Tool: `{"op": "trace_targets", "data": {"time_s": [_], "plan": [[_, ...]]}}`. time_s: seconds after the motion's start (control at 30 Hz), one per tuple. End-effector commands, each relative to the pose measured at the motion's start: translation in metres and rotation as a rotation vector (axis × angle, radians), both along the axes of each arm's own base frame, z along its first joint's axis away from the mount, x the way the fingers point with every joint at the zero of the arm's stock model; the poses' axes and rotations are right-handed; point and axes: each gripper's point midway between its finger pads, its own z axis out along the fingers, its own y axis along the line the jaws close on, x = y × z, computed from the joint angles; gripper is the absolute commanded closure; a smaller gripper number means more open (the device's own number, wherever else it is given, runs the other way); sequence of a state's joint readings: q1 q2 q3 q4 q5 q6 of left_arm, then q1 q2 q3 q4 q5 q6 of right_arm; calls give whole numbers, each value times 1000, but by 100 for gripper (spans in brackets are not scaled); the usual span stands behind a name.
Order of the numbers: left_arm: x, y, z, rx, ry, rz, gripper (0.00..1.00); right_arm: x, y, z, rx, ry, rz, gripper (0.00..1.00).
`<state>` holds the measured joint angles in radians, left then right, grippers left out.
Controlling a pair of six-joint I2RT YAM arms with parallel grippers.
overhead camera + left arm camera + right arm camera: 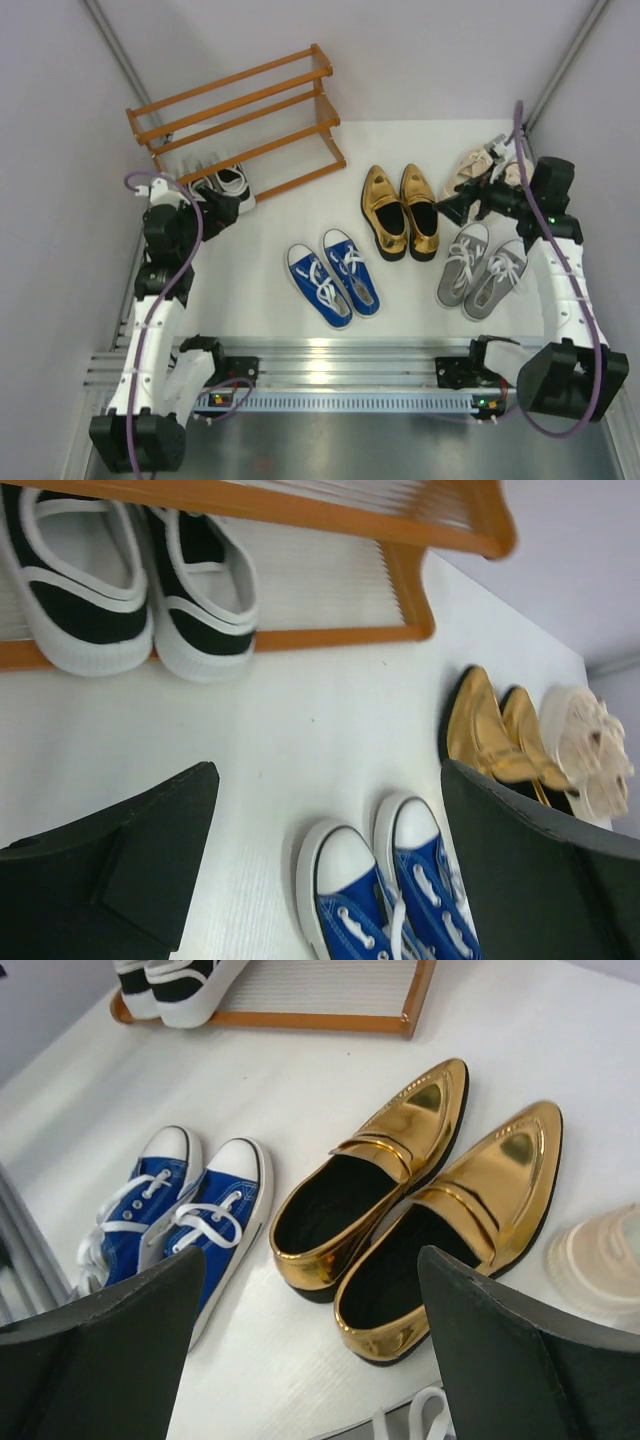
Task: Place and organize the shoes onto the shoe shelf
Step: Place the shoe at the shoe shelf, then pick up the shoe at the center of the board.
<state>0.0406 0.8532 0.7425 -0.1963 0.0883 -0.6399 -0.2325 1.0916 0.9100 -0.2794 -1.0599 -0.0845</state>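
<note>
The shoe shelf [240, 110] stands at the back left, its orange-brown front rail [330, 637] close in the left wrist view. Black-and-white sneakers [130, 580] sit in its lowest level, heels over the rail. My left gripper [328, 780] is open and empty just in front of them, above bare table. Blue sneakers [333, 278] lie mid-table, gold loafers [400, 212] behind them. Grey sneakers [480, 270] and beige lace-ups [480, 165] lie on the right. My right gripper [312, 1260] hangs open and empty above the gold loafers' [420, 1200] heels.
Pale walls close in the table on the left, right and back. The arms' metal base rail [340, 385] runs along the near edge. The shelf's two upper tiers [230, 85] carry nothing. Grey sneaker laces [420, 1415] show below the right gripper.
</note>
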Motion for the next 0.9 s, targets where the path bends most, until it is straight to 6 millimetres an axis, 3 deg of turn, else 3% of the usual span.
{"op": "trace_targets", "data": {"time_s": [0.0, 0.07, 0.1, 0.17, 0.2, 0.27, 0.4, 0.57, 0.87], "plan": [[-33, -35, 6, 86, -83, -267, 2, 3, 4, -11, -333, -35, 20, 13], [-48, -48, -1, 85, -79, -356, 2, 20, -8, -15, -406, 26, -109, 14], [-53, -51, -3, 87, -80, -378, 2, 21, 2, -16, -423, 39, -104, 14], [-66, -56, -5, 94, -88, -416, 2, 33, -10, -24, -477, 85, -233, 15], [-71, -57, -1, 103, -112, -421, 2, 34, -5, -30, -495, 97, -249, 15], [-75, -59, -4, 102, -114, -435, 2, 42, -19, -49, -534, 175, -398, 15], [-77, -56, -2, 119, -134, -421, 2, 41, -24, -88, -537, 323, -508, 16], [-78, -56, -2, 116, -135, -415, 2, 35, -11, -130, -497, 464, -467, 27], [-78, -54, -1, 117, -140, -404, 2, 43, 3, -156, -466, 599, -436, 40]]}}
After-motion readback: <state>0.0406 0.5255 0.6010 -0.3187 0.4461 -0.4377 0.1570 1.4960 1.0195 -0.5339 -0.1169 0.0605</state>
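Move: The right hand's goal, the right gold loafer, has its middle about 7 cm ahead, 2 cm left and some 21 cm below. The left gold loafer lies 6 cm ahead and 11 cm left, the nearer grey sneaker 7 cm back and 10 cm right, the nearer cream shoe 17 cm ahead and 11 cm right. From the left hand, the right gold loafer is roughly 47 cm right, 6 cm ahead and 21 cm below. Drop the right gripper about 17 cm, easing 3 cm forward, onto the heel half of the right gold loafer; tip the fingers down and swing clockwise while closing them partway, one over the opening, the other outside the right wall. Draw the empty, wide-open left gripper back and right from the shelf, turning clockwise. ##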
